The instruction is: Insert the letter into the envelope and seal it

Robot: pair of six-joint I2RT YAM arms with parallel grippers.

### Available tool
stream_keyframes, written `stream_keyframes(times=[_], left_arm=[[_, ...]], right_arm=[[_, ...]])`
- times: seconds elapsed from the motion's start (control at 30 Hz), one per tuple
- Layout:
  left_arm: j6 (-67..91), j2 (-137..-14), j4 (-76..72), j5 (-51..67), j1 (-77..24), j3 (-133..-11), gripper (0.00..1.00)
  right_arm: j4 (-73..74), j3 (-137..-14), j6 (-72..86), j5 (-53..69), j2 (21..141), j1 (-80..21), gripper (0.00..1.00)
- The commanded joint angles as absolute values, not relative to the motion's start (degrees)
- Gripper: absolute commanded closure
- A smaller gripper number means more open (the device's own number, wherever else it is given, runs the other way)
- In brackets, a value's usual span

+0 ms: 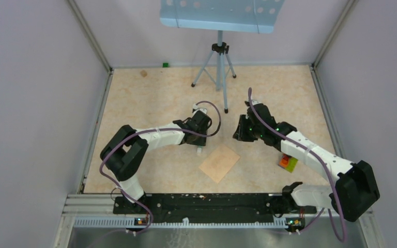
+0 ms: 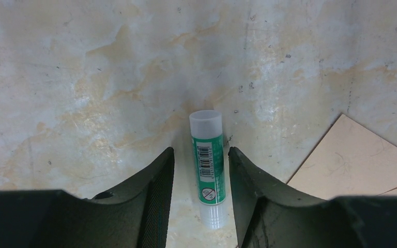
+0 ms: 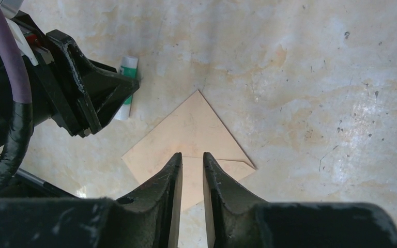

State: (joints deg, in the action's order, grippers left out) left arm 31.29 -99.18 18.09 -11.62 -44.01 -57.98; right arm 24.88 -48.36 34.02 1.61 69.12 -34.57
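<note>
The tan envelope lies flat mid-table, its flap folded down. The letter is hidden from every view. A green-and-white glue stick lies on the table between the fingers of my left gripper, which is open with a small gap on each side of the stick. In the top view that gripper sits just left of the envelope's far corner. My right gripper hovers beyond the envelope's far right edge with its fingers a narrow gap apart and nothing between them.
A small block in several colours lies under the right forearm. A tripod stand with a blue perforated tray stands at the back. Grey walls enclose the marbled table on three sides.
</note>
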Motion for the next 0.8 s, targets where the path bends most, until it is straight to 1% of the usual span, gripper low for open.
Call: stream_keyframes(times=[0.0, 0.2, 0.27, 0.37, 0.43, 0.53, 0.77], left_arm=[[30.7, -100.5, 17.9, -11.9, -43.9, -58.3, 0.51], [30.4, -100.3, 17.4, -11.3, -43.9, -58.3, 0.48], [30.1, -100.2, 17.2, -11.0, -43.9, -58.4, 0.46], [29.8, -100.0, 17.1, -10.6, -43.9, -58.7, 0.40], [29.5, -99.6, 16.8, -10.1, -43.9, -59.1, 0.36], [29.0, -98.9, 16.5, -9.6, -43.9, -59.8, 0.29], [28.0, -96.6, 15.6, -7.6, -43.9, -61.9, 0.20]], right_arm=[[23.0, -49.1, 33.3, 1.9, 69.4, -34.2, 0.78], [23.5, -49.5, 33.1, 1.8, 69.6, -34.2, 0.51], [23.7, -49.8, 33.0, 1.6, 69.7, -34.1, 0.44], [24.1, -50.1, 32.9, 1.4, 69.9, -34.1, 0.35], [24.3, -50.3, 32.9, 1.3, 70.0, -34.2, 0.30], [24.4, -50.5, 32.8, 1.1, 70.0, -34.2, 0.27], [25.4, -51.2, 32.7, 0.3, 69.6, -34.1, 0.24]])
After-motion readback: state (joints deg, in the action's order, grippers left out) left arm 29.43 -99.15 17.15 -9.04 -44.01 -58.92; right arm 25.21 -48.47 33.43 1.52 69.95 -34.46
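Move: About 9 cm back and 8 cm to the right of the left hand lies the envelope, some 2 cm below it. The glue stick lies just under that hand, between its parted fingers, about 2 cm back. The stand's near foot is roughly 13 cm ahead and 10 cm right of the same hand. From the right hand, the envelope is about 7 cm back, 7 cm left and 11 cm down; the glue stick is level and some 14 cm left. Spreading both grippers over the table: the right hand hovers in place while its nearly shut fingers open to about three quarters. The left hand, already clear of the glue stick, widens from half to about three quarters open, then eases about 1 cm right towards the envelope's side and rises barely 1 cm, turning slightly clockwise. ##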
